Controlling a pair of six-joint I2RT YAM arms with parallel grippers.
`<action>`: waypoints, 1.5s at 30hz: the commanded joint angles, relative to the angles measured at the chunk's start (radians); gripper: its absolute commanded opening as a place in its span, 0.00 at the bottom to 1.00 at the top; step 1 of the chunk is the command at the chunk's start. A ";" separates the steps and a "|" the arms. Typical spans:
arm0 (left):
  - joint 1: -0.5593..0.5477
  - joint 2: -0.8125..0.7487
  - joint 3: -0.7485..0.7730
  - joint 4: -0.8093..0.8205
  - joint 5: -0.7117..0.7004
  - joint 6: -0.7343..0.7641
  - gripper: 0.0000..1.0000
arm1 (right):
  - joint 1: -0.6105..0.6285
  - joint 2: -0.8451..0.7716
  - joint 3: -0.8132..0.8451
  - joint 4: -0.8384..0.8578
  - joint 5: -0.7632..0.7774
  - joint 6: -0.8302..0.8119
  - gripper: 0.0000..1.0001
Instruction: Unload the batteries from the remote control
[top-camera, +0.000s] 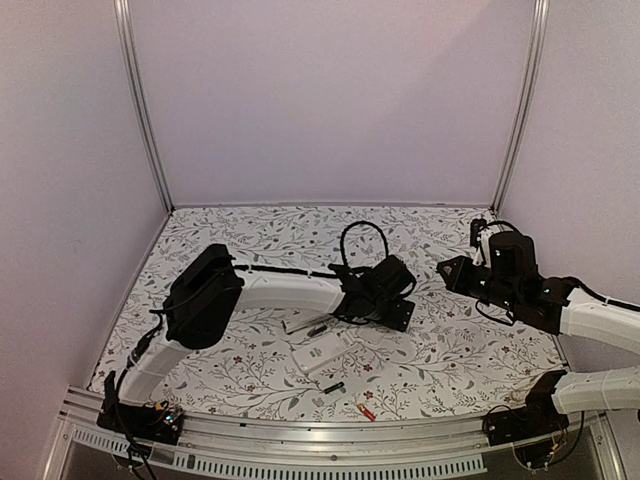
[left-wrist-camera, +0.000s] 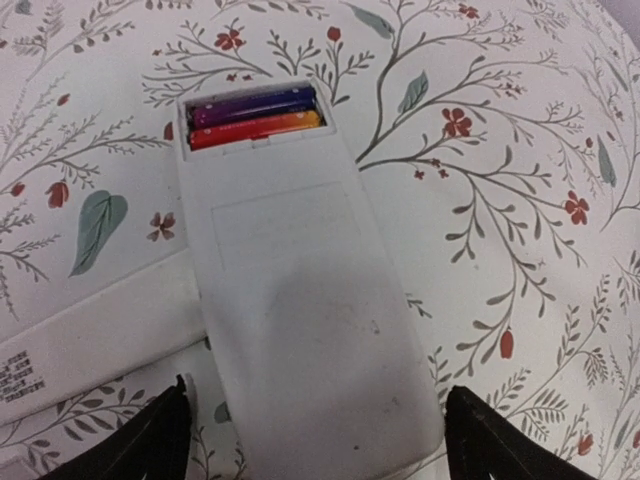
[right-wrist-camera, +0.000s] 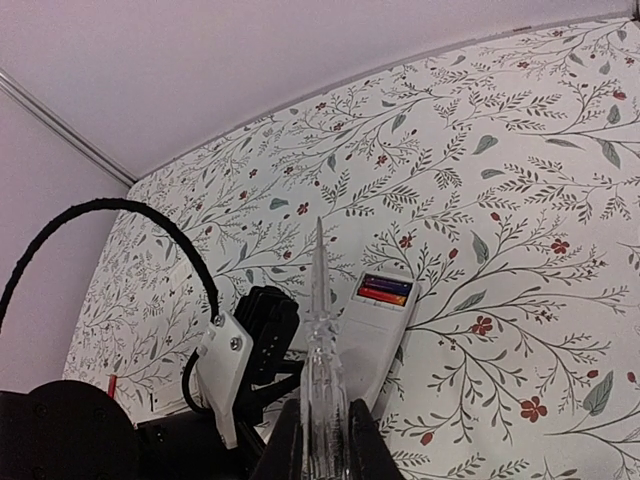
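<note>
A white remote control (left-wrist-camera: 300, 320) lies back up on the flowered table. Its open compartment holds two batteries, a dark purple one (left-wrist-camera: 255, 104) and an orange-red one (left-wrist-camera: 255, 131). My left gripper (left-wrist-camera: 315, 440) is open, one finger on each side of the remote's near end. From the right wrist view the same remote (right-wrist-camera: 378, 335) and its batteries (right-wrist-camera: 385, 290) show beside the left gripper (right-wrist-camera: 265, 345). My right gripper (right-wrist-camera: 322, 415) is shut on a clear pointed tool (right-wrist-camera: 320, 320), held off to the right, its tip aimed past the remote.
Two loose batteries lie near the front rail, a black-and-green one (top-camera: 333, 387) and an orange-red one (top-camera: 366, 411). A second white slab with printed text (left-wrist-camera: 80, 350) rests against the remote's left side. Walls enclose the table on three sides.
</note>
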 joint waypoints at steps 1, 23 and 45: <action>-0.021 0.052 0.038 -0.073 -0.034 0.037 0.85 | -0.001 -0.001 -0.018 0.007 0.020 -0.002 0.00; -0.032 -0.175 -0.194 0.260 -0.033 0.224 0.21 | -0.003 -0.071 -0.025 -0.066 0.076 -0.006 0.00; -0.057 -0.544 -0.744 0.389 0.509 0.474 0.12 | -0.005 -0.138 0.015 -0.177 0.066 -0.026 0.00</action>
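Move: The remote control with the batteries lies between the left hand's open fingers at its near end, its middle about 5 cm ahead and 1 cm below. From this hand, the white strip is some 7 cm left and 5 cm ahead; the white cover is about 6 cm back and 5 cm left. From the right hand, the remote lies roughly 5 cm ahead, 14 cm left and 17 cm below. The left hand pinches the remote control's near end, lifts and carries it back some 13 cm, turning clockwise. ##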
